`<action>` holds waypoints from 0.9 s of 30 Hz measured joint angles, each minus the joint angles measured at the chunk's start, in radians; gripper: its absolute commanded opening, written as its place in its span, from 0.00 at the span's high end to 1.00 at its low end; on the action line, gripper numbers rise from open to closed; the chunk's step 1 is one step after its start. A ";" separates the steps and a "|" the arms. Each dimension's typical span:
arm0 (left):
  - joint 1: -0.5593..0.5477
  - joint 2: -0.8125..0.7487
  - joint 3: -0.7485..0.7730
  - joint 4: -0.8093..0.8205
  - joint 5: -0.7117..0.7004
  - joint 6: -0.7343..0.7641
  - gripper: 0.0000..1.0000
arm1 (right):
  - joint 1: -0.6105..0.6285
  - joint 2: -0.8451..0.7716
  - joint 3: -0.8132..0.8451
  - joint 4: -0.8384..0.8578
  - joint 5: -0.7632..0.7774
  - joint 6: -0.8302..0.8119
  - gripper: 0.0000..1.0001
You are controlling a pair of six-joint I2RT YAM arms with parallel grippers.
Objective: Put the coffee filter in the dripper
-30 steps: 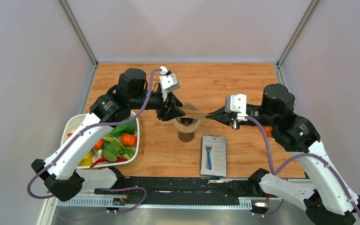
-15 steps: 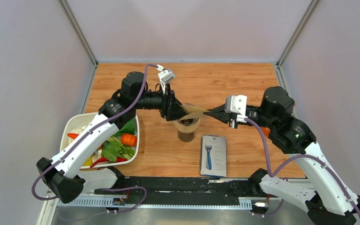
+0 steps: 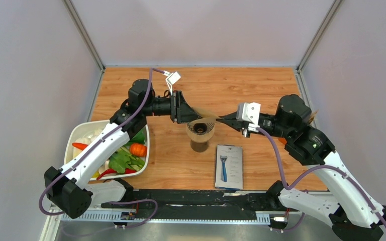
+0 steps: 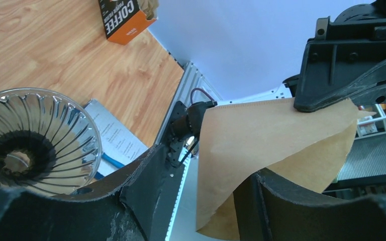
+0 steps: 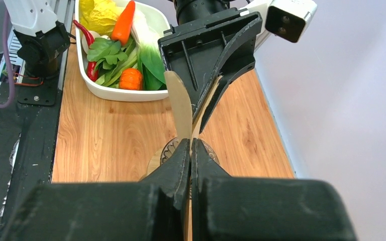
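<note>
The coffee filter [image 3: 207, 114], a tan paper cone, hangs in the air just above the dripper [image 3: 201, 129]. My right gripper [image 3: 224, 120] is shut on the filter's right edge; in the right wrist view its fingers [image 5: 181, 165] pinch the paper [image 5: 180, 108] over the dripper's rim [image 5: 167, 148]. My left gripper [image 3: 192, 116] is open at the filter's left side. In the left wrist view one finger [image 4: 281, 201] sits between the two paper layers [image 4: 271, 140] and the other stays outside. The ribbed translucent dripper [image 4: 35, 140] lies lower left there.
A white bowl [image 3: 78, 131] of vegetables stands at the left, under the left arm. A boxed razor [image 3: 228, 165] lies just in front of the dripper. An orange and black coffee box [image 4: 125, 17] rests on the table toward the right side.
The left wrist has rolled and its gripper has widened, spreading the flat filter's left side open. The right gripper has shifted slightly left, still pinching the paper.
</note>
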 measured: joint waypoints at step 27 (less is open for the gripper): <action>-0.001 -0.003 -0.068 0.093 0.037 -0.077 1.00 | 0.062 0.051 -0.011 0.045 0.087 0.014 1.00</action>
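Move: The left hand, fingers over half open, has the coffee filter's forward wall between its pads; the filter's middle is about 4 cm to its right, level in depth and some 2 cm higher. The dripper stands roughly 3 cm ahead of the left hand, 2 cm right and 15 cm below. From the right hand, already pinching the filter, the dripper is about 4 cm ahead, 7 cm left, 19 cm down; the blue-pictured leaflet lies some 6 cm back, 6 cm right, 38 cm down. The left gripper holds nearly still above the dripper and closes fully from over half open, one finger inside the filter's mouth and the other outside, to pinch its forward wall near the rim, sinking about 1 cm late in the closing. The right hand keeps its shut grip on the far side and brings the filter just under 2 cm left towards the left gripper, easing about 1 cm forward and 1 cm down as well. ##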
